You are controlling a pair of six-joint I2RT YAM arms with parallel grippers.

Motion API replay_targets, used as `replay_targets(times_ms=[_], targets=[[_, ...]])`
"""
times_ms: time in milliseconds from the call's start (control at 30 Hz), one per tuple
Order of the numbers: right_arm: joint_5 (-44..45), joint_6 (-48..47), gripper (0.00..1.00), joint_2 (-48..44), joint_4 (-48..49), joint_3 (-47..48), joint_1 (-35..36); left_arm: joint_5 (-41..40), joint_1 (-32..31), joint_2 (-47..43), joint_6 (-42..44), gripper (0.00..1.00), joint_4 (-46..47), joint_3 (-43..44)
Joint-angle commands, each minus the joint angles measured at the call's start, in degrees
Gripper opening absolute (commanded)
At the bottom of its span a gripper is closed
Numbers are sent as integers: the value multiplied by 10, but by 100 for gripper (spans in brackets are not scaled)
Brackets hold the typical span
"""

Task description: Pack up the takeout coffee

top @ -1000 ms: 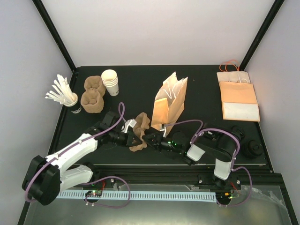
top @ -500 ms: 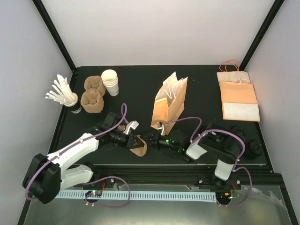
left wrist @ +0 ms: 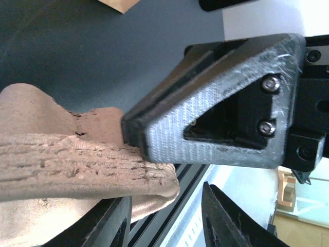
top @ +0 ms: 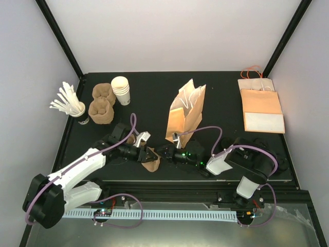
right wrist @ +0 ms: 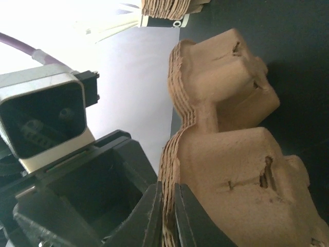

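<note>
A brown pulp cup carrier hangs between my two grippers near the table's front edge. My right gripper is shut on its layered rim, with the jaws pinching the stacked edge of the carrier. My left gripper is open. In the left wrist view its jaws stand apart with the carrier just beside one finger, not clamped. The right gripper's grey finger presses on the carrier's corner. The takeout coffee does not show plainly in any view.
A brown paper bag stands open behind the grippers. Flat bags lie at the back right. Stacked white cups, more carriers and a cup of stirrers sit at the back left. Round black shapes lie front right.
My left gripper's jaws have opened and let go of the carrier. The carrier has swung down toward the front edge, held by the right gripper alone.
</note>
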Motion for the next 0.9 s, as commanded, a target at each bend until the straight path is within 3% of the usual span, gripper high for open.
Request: replay_targets(times_ms=[0,367,667,867], targets=[[-17,-19,12,-21,-9,-9,5,-19,13,-14,-1,40,22,-3],[-6,-18,20,-25,16,-69,5,-19,40,12,11,41,24,17],[-8,-102,31,-22,8,-75,5,-18,41,56,53,42,-13,44],[-18,-159,32,-25,-34,-38,6,9,36,62,55,42,-10,37]])
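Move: The brown cup carrier stands on edge between the grippers, its thick layered rim between the left hand's partly open fingers and right at the nearly shut right fingertips. Its middle lies about 4 cm left, 1 cm ahead and 3 cm below the left hand, and some 7 cm left, 1 cm back and 3 cm below the right. From the left hand, the paper bag stands roughly 16 cm ahead and 14 cm right, the spare carriers about 21 cm ahead and 21 cm left, 7 cm lower. The carrier's rim stays between the left fingers, which keep their gap while that hand shifts about 3 cm forward, slightly left and down. The right hand drops about 4 cm, drawing back and right, and opens its nearly shut fingers to about a third around the rim's lower end, then edges up and left again, tilting slightly. ##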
